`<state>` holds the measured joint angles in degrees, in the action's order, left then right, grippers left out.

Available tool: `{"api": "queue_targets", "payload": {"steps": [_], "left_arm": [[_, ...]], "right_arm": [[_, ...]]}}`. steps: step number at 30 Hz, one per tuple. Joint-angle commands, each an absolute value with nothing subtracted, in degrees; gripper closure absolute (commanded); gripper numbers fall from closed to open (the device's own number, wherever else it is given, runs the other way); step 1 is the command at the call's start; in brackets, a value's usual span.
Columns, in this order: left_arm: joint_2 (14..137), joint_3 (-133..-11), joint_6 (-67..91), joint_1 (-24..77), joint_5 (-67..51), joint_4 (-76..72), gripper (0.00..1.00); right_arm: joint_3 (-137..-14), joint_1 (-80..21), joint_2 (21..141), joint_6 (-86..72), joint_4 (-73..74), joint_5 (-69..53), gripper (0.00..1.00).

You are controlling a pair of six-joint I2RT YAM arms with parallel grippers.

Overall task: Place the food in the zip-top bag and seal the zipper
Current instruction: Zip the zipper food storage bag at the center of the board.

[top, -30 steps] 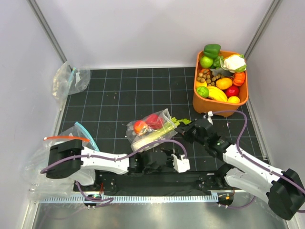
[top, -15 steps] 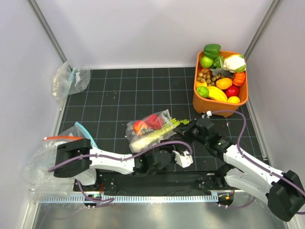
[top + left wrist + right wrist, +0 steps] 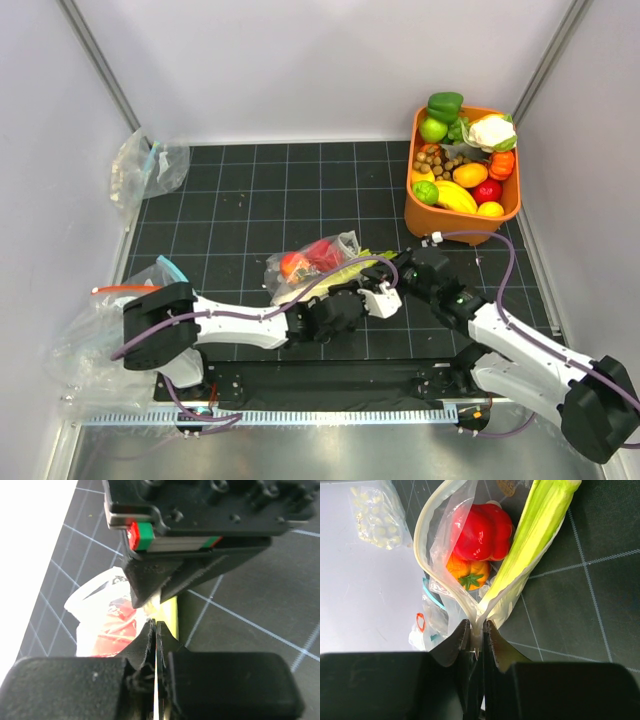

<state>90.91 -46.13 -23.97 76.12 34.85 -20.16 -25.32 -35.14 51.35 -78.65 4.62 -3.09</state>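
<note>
The zip-top bag point(image 3: 318, 260) lies mid-table with a red pepper point(image 3: 482, 532), a small orange-red tomato point(image 3: 468, 572) and the celery point(image 3: 535, 535) inside. The celery's leafy end point(image 3: 378, 256) is at the bag's mouth. My right gripper point(image 3: 477, 627) is shut on the end of the pale zipper point(image 3: 437, 575), where both strips meet. Right beside it, my left gripper point(image 3: 156, 626) is shut, with a thin pale sliver of the bag's edge between its fingers. The celery point(image 3: 169, 614) and bag point(image 3: 100, 625) lie just beyond its tips. Seen from the top, the left gripper point(image 3: 385, 288) and right gripper point(image 3: 400, 272) almost touch.
An orange bin point(image 3: 462, 218) of toy produce stands at the back right. Spare clear bags point(image 3: 120, 310) lie at the back left point(image 3: 150, 165) and by the left arm's base. Grey walls close in on both sides.
My left gripper has moved a short way to the bag's mouth beside the right gripper. The right gripper has kept its hold.
</note>
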Motion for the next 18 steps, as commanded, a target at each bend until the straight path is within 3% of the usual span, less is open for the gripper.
{"api": "queue_targets", "payload": {"steps": [1, 8, 14, 15, 16, 18], "left_arm": [[86.7, -47.7, -20.9, 76.0, 29.1, -19.2, 1.00], [78.5, -41.5, -22.9, 76.2, 18.4, -20.9, 1.00], [78.4, -41.7, -21.4, 76.2, 20.7, -20.4, 1.00], [79.4, -42.2, -21.4, 76.2, 22.9, -20.0, 0.97], [80.1, -42.9, -21.3, 76.2, 23.9, -19.4, 0.85], [82.3, -43.8, -21.0, 76.2, 25.7, -19.1, 0.71]], "right_arm": [[-25.4, -35.1, 51.6, -79.3, 1.9, -3.3, 0.99], [-25.3, -35.1, 54.5, -79.7, 1.1, -3.0, 0.98], [-25.2, -35.0, 54.9, -79.6, 0.6, -3.3, 0.98], [-25.1, -35.0, 54.5, -79.7, 0.6, -3.3, 0.98], [-25.0, -34.9, 54.1, -79.7, 0.5, -3.4, 0.98], [-24.9, -34.9, 52.8, -79.6, 0.3, -3.8, 0.99]]}}
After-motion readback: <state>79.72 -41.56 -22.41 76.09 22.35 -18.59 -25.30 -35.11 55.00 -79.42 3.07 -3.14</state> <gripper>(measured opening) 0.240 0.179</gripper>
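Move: The zipper edge that the left hand works on is pinched in the right fingers, about 2 cm ahead of the left hand and 1 cm to its right, at roughly its height; from the right hand it is right between the fingertips. From the left hand, the celery's middle lies some 8 cm to the left, 2 cm ahead and 5 cm lower, and the red pepper some 11 cm to the left, 7 cm ahead and 6 cm lower. Back and up, each by almost 4 cm, the left hand draws away from the right hand's pinch on the zipper, fingers shut, turning some 10 degrees clockwise; it then eases down about 1 cm and starts to open. The right hand keeps its pinch on the bag's zipper edge and sinks a little over 1 cm. ##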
